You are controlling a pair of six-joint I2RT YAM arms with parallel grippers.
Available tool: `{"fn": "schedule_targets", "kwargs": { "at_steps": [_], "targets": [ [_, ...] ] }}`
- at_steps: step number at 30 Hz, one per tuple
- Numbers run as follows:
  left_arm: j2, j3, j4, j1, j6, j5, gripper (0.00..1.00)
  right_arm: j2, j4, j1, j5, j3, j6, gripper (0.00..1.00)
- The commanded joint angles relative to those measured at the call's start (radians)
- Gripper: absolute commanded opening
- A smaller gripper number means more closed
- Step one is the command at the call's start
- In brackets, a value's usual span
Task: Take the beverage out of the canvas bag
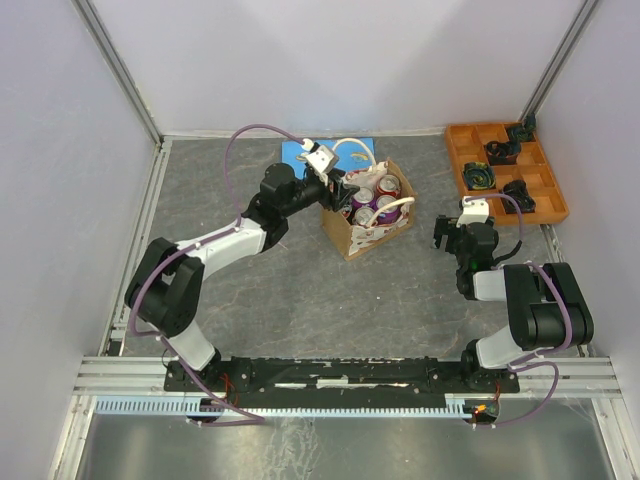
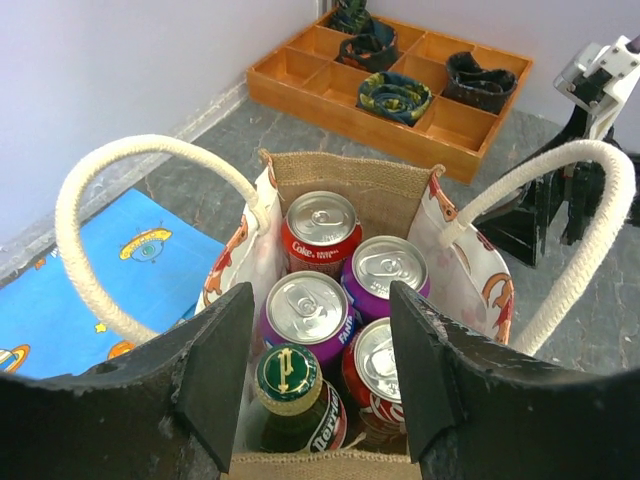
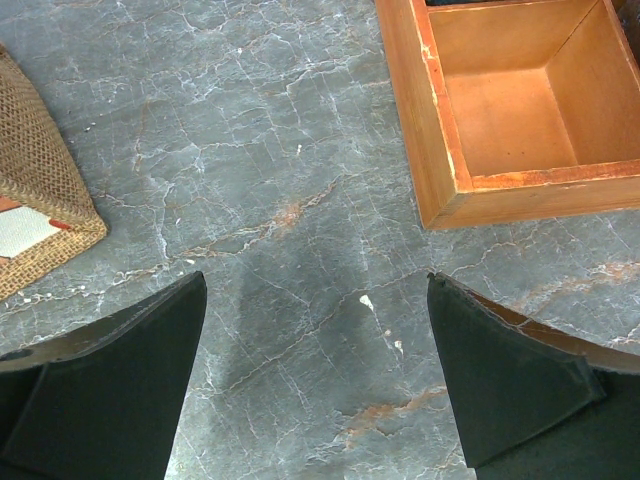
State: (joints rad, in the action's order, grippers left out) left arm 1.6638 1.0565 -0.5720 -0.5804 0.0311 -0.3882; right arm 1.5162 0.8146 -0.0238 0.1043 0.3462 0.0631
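Observation:
The canvas bag (image 1: 366,222) stands upright mid-table, its burlap end wall (image 2: 340,180) facing the left wrist view. Inside stand several cans and a bottle: a red Coke can (image 2: 320,228), two purple cans (image 2: 388,270) (image 2: 308,312), another red can (image 2: 385,372) and a green Perrier bottle (image 2: 288,385). My left gripper (image 2: 320,335) (image 1: 336,186) hovers open over the bag's near end, fingers astride the bottle and cans, holding nothing. My right gripper (image 3: 315,340) (image 1: 453,234) is open above bare table, to the right of the bag.
White rope handles (image 2: 95,200) (image 2: 590,210) arch up on either side of my left fingers. A blue picture book (image 2: 90,270) (image 1: 298,150) lies behind the bag. An orange wooden tray (image 1: 505,170) (image 3: 440,150) with dark coiled items sits at the back right. Walls enclose the table.

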Motion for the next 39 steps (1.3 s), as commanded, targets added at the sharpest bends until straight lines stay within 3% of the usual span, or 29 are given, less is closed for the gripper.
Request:
{"fn": "schedule_targets", "kwargs": {
  "at_steps": [1, 21, 25, 30, 39],
  "targets": [
    [0.021, 0.003, -0.104, -0.004, 0.025, 0.032, 0.63, -0.003, 0.041, 0.002, -0.008, 0.024, -0.005, 0.99],
    [0.135, 0.013, -0.118, -0.004, 0.025, 0.038, 0.58, -0.004, 0.041, 0.002, -0.008, 0.024, -0.005, 0.99],
    [0.159, 0.017, -0.13, -0.004, 0.016, 0.035, 0.42, -0.004, 0.042, 0.003, -0.008, 0.023, -0.006, 0.99],
    [0.182, 0.025, -0.139, -0.004, -0.007, 0.029, 0.04, -0.004, 0.041, 0.003, -0.008, 0.023, -0.006, 0.99],
    [0.129, 0.085, -0.128, -0.004, 0.008, 0.023, 0.03, -0.004, 0.041, 0.003, -0.008, 0.023, -0.005, 0.99]
  ]
}}
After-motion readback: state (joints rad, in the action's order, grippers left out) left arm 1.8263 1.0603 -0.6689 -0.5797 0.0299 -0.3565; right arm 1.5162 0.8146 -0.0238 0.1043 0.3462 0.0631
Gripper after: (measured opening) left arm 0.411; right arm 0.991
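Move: The left hand hovers fingers-level over the left end of the canvas bag. The green Perrier bottle's middle is about 14 cm below, 1 cm ahead and 1 cm to the right. The nearer Fanta can stands some 6 cm right of the bottle and level with it. The front red can lies about 4 cm back and 6 cm right of the hand, the Coke can 4 cm ahead and 12 cm right. From the idle right hand, the bottle is roughly 30 cm left, 4 cm ahead and 5 cm higher. Down about 6 cm with some 2 cm of forward creep, the left hand sinks into the mouth of the bag onto the bottle's capped neck, its part-open fingers straddling the green cap. Near the bottom of the descent they close and pinch the cap from both sides, then the hand stays there holding it, its attitude nearly unchanged. ##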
